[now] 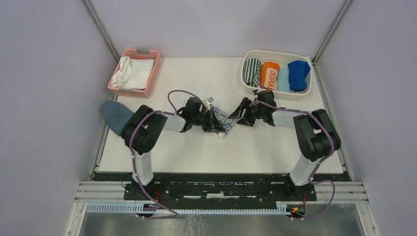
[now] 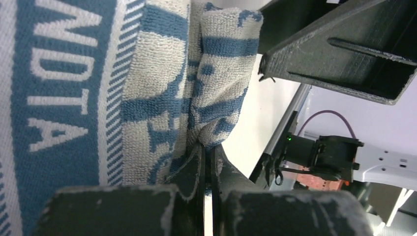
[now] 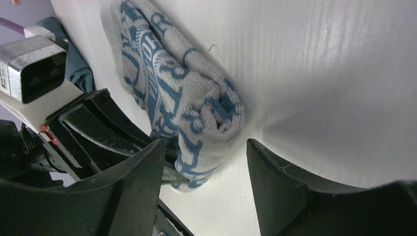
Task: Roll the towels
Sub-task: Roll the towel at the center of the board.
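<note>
The whitish towel with the blue print (image 1: 222, 124) lies bunched into a loose roll on the white table, mid-centre. My left gripper (image 1: 215, 123) is shut on its edge; in the left wrist view the jaws (image 2: 207, 150) pinch a fold of the towel (image 2: 162, 73). My right gripper (image 1: 240, 116) stands open just right of the roll, holding nothing. In the right wrist view the roll's end (image 3: 201, 110) sits before its spread fingers (image 3: 142, 167). A royal blue towel (image 1: 298, 73) and a light blue towel (image 1: 283, 78) lie rolled in the white bin (image 1: 275, 53).
The white bin at the back right also holds a striped roll (image 1: 252, 71) and an orange roll (image 1: 269, 74). A pink basket (image 1: 153, 73) with white cloths stands at the back left. A teal-grey cloth (image 1: 114, 115) lies at the table's left edge.
</note>
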`<state>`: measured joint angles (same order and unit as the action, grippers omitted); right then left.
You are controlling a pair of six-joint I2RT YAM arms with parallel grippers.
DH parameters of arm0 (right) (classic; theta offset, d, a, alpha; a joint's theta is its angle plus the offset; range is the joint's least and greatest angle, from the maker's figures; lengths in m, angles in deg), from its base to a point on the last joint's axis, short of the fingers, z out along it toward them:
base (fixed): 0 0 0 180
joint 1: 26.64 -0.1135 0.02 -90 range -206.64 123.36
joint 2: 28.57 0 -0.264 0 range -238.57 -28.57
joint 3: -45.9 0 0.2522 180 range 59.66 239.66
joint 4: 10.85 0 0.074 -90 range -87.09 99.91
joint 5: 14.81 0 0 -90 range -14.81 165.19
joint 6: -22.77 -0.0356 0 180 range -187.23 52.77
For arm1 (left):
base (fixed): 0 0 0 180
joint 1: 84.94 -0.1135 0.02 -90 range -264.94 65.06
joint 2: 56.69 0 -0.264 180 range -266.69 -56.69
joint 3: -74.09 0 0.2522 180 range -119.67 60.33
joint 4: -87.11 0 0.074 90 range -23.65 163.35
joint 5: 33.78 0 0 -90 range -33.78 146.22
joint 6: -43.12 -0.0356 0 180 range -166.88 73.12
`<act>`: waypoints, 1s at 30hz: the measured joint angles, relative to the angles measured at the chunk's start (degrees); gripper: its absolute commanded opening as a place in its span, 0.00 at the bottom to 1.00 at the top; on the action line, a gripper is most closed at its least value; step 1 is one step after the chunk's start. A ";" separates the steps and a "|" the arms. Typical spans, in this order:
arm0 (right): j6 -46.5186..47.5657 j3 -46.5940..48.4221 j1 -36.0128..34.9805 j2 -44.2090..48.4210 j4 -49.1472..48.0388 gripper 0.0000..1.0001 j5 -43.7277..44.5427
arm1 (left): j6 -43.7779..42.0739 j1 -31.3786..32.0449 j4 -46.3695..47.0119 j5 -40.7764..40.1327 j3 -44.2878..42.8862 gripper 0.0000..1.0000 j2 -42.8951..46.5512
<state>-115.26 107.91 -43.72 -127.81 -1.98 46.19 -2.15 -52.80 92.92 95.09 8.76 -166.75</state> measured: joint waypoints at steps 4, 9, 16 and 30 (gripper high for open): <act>-2.19 -0.02 0.00 -3.30 -4.44 0.66 -1.16 | 3.65 -0.52 2.29 1.44 0.76 0.03 -0.90; -3.98 0.20 0.00 -6.60 -7.87 0.49 -3.41 | 7.26 -1.49 4.90 2.01 2.08 0.03 -1.62; -2.75 1.81 -0.28 -7.67 -2.62 0.14 -1.95 | 9.46 -2.05 5.53 2.29 2.25 0.17 -2.43; 4.28 17.55 -3.69 -6.71 31.17 0.03 12.55 | -7.15 8.46 -15.98 -26.12 0.63 0.63 15.65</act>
<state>-110.98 125.46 -47.42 -134.53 29.19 58.74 -9.30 -44.34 76.94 68.98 9.39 -151.10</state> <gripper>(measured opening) 0.096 0.577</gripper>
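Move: The right hand, open, has the right end of the towel's rolled edge about 3 cm below it and 1 cm to its left. The roll's near-left end lies roughly 5 cm back and 8 cm to the left, already pinched by the left hand; the still-flat towel is about 3 cm ahead and 9 cm left, and the white bin some 20 cm ahead and 15 cm right. From the left hand the roll's right end is about 4 cm ahead and 6 cm right. The right fingers pinch the roll's right end, having sunk about 3 cm onto it, then draw it some 2 to 3 cm right and slightly back, the wrist tipping over. The left hand keeps its pinch while settling about a centimetre, then opens wide, lets go of the near-left end and lifts clear, roughly 4 cm up from its lowest, its fingers tilting. ##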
